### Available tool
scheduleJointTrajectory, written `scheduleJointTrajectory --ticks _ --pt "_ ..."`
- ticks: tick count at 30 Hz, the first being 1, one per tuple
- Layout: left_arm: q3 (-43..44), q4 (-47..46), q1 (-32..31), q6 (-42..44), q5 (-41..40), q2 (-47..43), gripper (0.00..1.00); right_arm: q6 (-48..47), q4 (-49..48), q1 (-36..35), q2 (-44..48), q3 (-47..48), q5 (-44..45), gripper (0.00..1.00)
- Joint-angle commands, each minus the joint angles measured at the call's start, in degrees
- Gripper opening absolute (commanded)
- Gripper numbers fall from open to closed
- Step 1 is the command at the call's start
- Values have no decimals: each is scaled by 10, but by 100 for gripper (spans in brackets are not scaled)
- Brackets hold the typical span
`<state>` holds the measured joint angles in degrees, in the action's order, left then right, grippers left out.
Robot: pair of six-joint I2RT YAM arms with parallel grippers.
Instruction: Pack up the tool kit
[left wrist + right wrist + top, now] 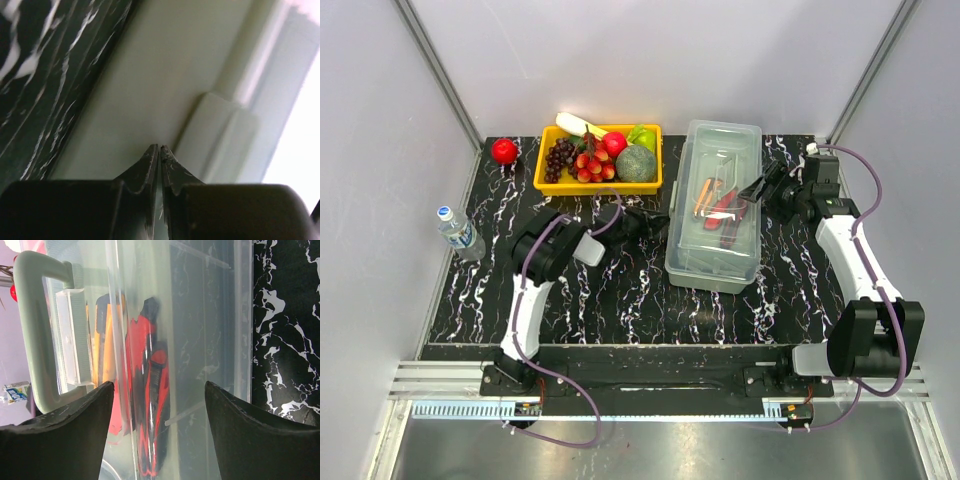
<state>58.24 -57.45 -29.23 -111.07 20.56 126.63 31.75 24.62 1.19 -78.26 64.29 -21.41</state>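
Note:
The tool kit's translucent grey-green toolbox (715,205) stands right of centre with its clear lid down. Red-handled tools (725,210) and an orange-handled one (702,197) show through the lid. My left gripper (660,222) is shut with nothing in it, its tips (159,149) right at the box's pale left wall (150,75). My right gripper (754,190) is open at the box's right side. In the right wrist view the right gripper (159,390) looks across the lid over a red and black tool (150,390), an orange tool (102,340) and the box handle (32,325).
A yellow tray (595,187) of fruit sits behind the left arm, close to the box's far left corner. A red apple (504,150) lies at the back left. A water bottle (455,230) stands at the left edge of the black marbled table (620,300).

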Motion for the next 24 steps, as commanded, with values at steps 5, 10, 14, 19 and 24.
scheduleJointTrajectory --ticks 5,10,14,19,24 --pt "-8 -108 -56 -85 66 -4 10 16 -15 -33 -11 17 -47 77" --pt "-29 5 -36 -7 67 -53 9 5 2 -34 -6 27 -23 78" --pt "-27 226 -7 136 51 -123 11 -6 24 -33 -6 45 13 78" --pt "14 437 19 332 -7 -200 34 -22 61 -34 -16 95 65 79" --pt "32 553 42 438 -61 -266 49 -35 80 -33 -1 134 126 82"
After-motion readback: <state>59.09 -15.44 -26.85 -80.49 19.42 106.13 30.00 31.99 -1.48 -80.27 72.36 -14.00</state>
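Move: The latch on the toolbox's left side lies right at the left hand's closed fingertips, its middle about 3 cm ahead, 2 cm to the right and 1 cm higher. The toolbox's middle is some 11 cm to that hand's right and 3 cm ahead; the yellow crate is about 15 cm to its left and 14 cm ahead, both slightly lower. From the right hand, over the lid's right side, the latch is roughly 19 cm left, 2 cm back and 6 cm below. Back and slightly down, after a brief 1 cm nudge down, back and right at the latch, the left hand draws about 4 cm off, then swings some 5 cm left and 3 cm up, clear of the latch. It rolls about 30 degrees, left side rising, while the fingers open to a bit under half. The right hand, fingers still wide, stays at the lid's right side, then lifts about 2 cm late on. ##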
